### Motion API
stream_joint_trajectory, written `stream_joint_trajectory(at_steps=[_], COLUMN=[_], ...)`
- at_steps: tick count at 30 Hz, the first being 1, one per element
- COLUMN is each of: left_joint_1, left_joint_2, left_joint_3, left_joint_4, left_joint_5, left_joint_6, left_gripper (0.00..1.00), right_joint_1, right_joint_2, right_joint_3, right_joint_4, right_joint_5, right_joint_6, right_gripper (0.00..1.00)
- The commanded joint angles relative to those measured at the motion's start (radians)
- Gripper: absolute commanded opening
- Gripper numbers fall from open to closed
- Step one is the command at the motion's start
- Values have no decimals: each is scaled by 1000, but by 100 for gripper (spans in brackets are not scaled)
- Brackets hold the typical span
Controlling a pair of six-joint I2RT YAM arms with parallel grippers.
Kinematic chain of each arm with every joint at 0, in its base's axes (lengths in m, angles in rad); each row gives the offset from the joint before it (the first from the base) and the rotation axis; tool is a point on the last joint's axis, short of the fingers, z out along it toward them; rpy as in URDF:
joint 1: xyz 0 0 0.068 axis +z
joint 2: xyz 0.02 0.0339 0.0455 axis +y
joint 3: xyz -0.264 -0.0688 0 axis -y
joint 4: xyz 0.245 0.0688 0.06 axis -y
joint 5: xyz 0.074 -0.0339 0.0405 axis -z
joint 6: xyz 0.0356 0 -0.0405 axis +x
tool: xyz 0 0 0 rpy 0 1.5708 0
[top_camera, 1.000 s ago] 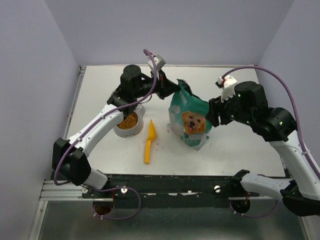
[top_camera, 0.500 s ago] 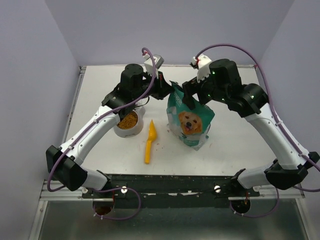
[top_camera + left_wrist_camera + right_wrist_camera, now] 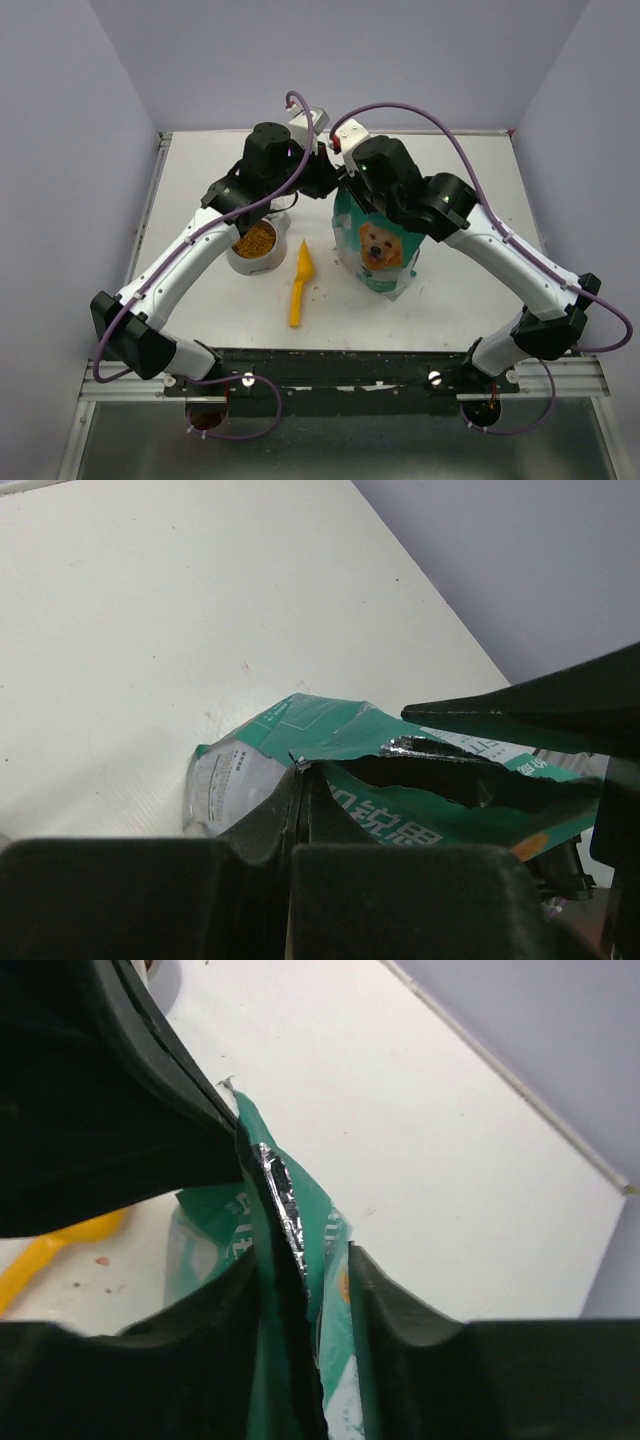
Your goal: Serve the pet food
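Observation:
The pet food fills a white bowl left of centre. A teal-and-white bag with a dog picture stands upright in the middle of the table. My left gripper is shut on the bag's top left corner, and the left wrist view shows this pinch beside the gaping foil-lined mouth. My right gripper hangs over the bag's top. In the right wrist view its fingers stand apart on either side of the bag's top edges, and the gripper is open.
A yellow scoop lies on the table between bowl and bag, with a few stray crumbs beside it. Both grippers meet at the bag's top. Walls close in the table at the back and sides.
My right arm has swung from the bag's right side up and left to above its top, its jaws opening wide and then narrowing. The left gripper has kept its hold on the bag.

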Motion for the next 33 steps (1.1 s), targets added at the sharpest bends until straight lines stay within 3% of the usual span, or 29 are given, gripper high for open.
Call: stream_joint_trajectory(at_steps=[1, 3, 5, 8, 11, 14, 15, 17, 18, 22, 28, 33], left_joint_1=[46, 69, 111, 180, 192, 192, 191, 177, 171, 136, 100, 103], left_joint_2=[-55, -67, -81, -102, -96, -93, -101, -122, -130, -147, -135, -101], left_joint_3=[-19, -45, -68, -94, -74, -68, -89, -142, -163, -200, -274, -292], left_joint_4=[62, 97, 120, 157, 73, 48, 94, 215, 261, 326, 432, 544], left_joint_5=[48, 146, 280, 658, 846, 862, 859, 856, 854, 837, 779, 724], left_joint_6=[48, 96, 136, 218, 309, 326, 299, 234, 214, 237, 297, 263], left_gripper=[0, 0, 0, 0, 0, 0, 5, 33, 41, 56, 58, 51], right_joint_1=[-4, -8, -20, -99, -100, -102, -102, -102, -103, -123, -143, -143], right_joint_2=[-68, -85, -107, -134, -131, -128, -127, -111, -102, -88, -81, -90], right_joint_3=[-33, -33, -22, -26, -34, -45, -40, -7, 10, 33, 24, 21], right_joint_4=[65, 50, 13, -72, -141, -152, -150, -156, -158, -145, -138, -150], right_joint_5=[95, 37, -84, -361, -561, -629, -634, -638, -638, -646, -689, -689], right_joint_6=[-110, -128, -139, -141, -112, -73, -67, -53, -50, -47, -27, -9], right_gripper=[26, 1, 1, 1, 0, 0, 0, 1, 0, 0, 0, 0])
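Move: The left fingers already pinch one end of the pet food bag's rim; the free middle of the rim is about 4 cm right and 2 cm back of them. The rim also runs between the right gripper's half-open fingers, practically at its hand point. From the left hand, the yellow scoop lies some 4 cm back, 9 cm left and 26 cm down; the food-filled bowl about 4 cm ahead, 22 cm left and 24 cm down. Shut the right fingers on the rim, then draw it back about 5 cm, turning counter-clockwise some 20 degrees and tipping the fingers down. Bring the left gripper back nearly 10 cm, swinging clockwise about 40 degrees until it points right, first drifting left and rising; partway, open its fingers to let go, then ease right and down beside the rim. ##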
